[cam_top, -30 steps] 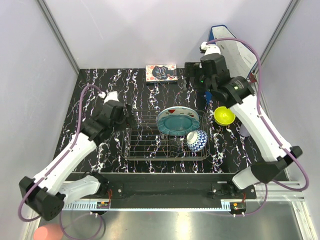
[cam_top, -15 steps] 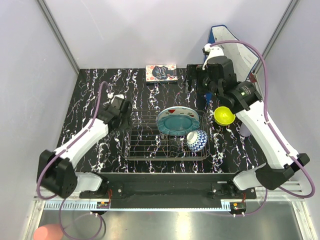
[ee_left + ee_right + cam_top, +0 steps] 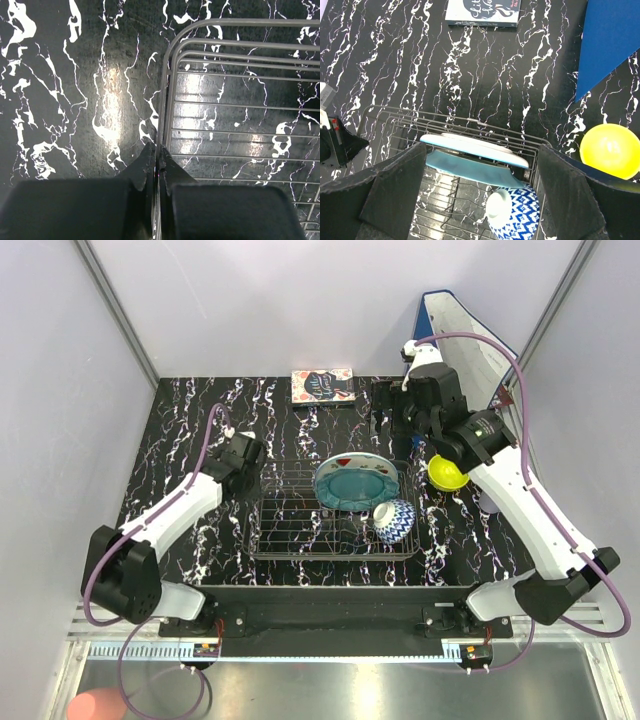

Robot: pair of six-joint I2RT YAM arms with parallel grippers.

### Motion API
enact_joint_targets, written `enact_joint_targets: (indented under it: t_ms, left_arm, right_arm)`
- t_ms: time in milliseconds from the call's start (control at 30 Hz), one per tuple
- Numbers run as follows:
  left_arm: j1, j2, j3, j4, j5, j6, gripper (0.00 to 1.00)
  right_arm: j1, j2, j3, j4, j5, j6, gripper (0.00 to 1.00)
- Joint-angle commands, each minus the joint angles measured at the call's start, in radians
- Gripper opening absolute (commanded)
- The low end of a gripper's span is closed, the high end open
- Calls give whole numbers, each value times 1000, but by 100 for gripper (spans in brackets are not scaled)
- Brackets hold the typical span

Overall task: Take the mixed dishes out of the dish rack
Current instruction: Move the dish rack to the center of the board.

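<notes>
The dish rack (image 3: pixel 300 540) of grey wire sits mid-table. A teal scalloped plate (image 3: pixel 355 487) stands in it, with a white plate with red marks (image 3: pixel 350 461) behind it. A blue-white patterned bowl (image 3: pixel 396 521) lies in its right front corner. The yellow-green bowl (image 3: pixel 447 472) sits on the table right of the rack. The lilac cup (image 3: pixel 488 502) shows partly behind my right arm. My left gripper (image 3: pixel 256 468) is shut on the rack's left rim wire (image 3: pixel 162 100). My right gripper (image 3: pixel 393 412) is open and empty, above the plates (image 3: pixel 475 147) and the bowl (image 3: pixel 520 215).
A patterned book (image 3: pixel 322 386) lies at the back of the table. A blue binder (image 3: pixel 465 335) leans at the back right. Grey walls close in the left, back and right. A pink object (image 3: pixel 92 707) lies below the table's near left edge.
My left arm has swung its elbow in and its gripper has shifted slightly toward the rack's back left corner. My right gripper has moved a little nearer over the rack.
</notes>
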Motion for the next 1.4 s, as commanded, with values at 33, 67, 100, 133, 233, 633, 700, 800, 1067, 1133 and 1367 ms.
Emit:
enact_joint_targets:
  t_ms: [33,67,100,133,233,633,700,800,1067,1133,1367]
  left_arm:
    - [106,45,81,21,-58,22,0]
    - [124,67,111,18,-58,32,0]
    - [141,79,128,15,-61,44,0]
    - [179,96,145,12,-61,45,0]
    - [247,163,213,13,-38,58,0]
    - [379,473,521,-2,-65,127,0]
    - [390,510,556,-2,-72,134,0]
    - [401,571,624,-2,-78,148,0]
    - [410,674,745,-17,-82,167,0]
    - [410,674,765,-42,-85,156,2]
    - [410,535,768,-60,-104,118,99]
  right_arm:
    - [0,-37,-13,52,-14,-3,100]
    - [2,-35,-14,50,-15,-3,100]
    - [2,-35,-16,50,-18,0,100]
    - [2,-37,-20,50,-23,7,100]
    - [2,-37,-36,50,-41,27,100]
    - [2,-49,-99,55,-67,56,100]
    - [2,-51,-109,58,-72,61,100]
    - [2,-54,-132,61,-78,69,100]
    - [3,-60,-177,67,-76,67,100]
    - [2,-65,-184,70,-75,69,100]
    - [2,-54,-165,79,-83,84,100]
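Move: The left fingers are already shut on the left rim of the dish rack; the rack's middle lies about 20 cm to this hand's right, some 3 cm back and 3 cm below. In it, the teal plate stands about 25 cm right and 2 cm ahead, the blue bowl about 33 cm right and 6 cm back. The flat box lies some 31 cm ahead, 17 cm right. From the empty right hand, the rack's middle is roughly 8 cm back, 6 cm left, 28 cm below. Keeping its pinch on the rack's left rim, the left hand drags the rack nearly level across the board, forward about 19 cm and left some 12 cm towards the far edge, turning roughly 15 degrees counter-clockwise, then at the end opens its fingers wide, ending the grip, and shifts a further 2 to 3 cm left. Meanwhile the open, empty right hand sinks about 6 cm above the board and draws back slightly, its fingers tipping a little further down. ##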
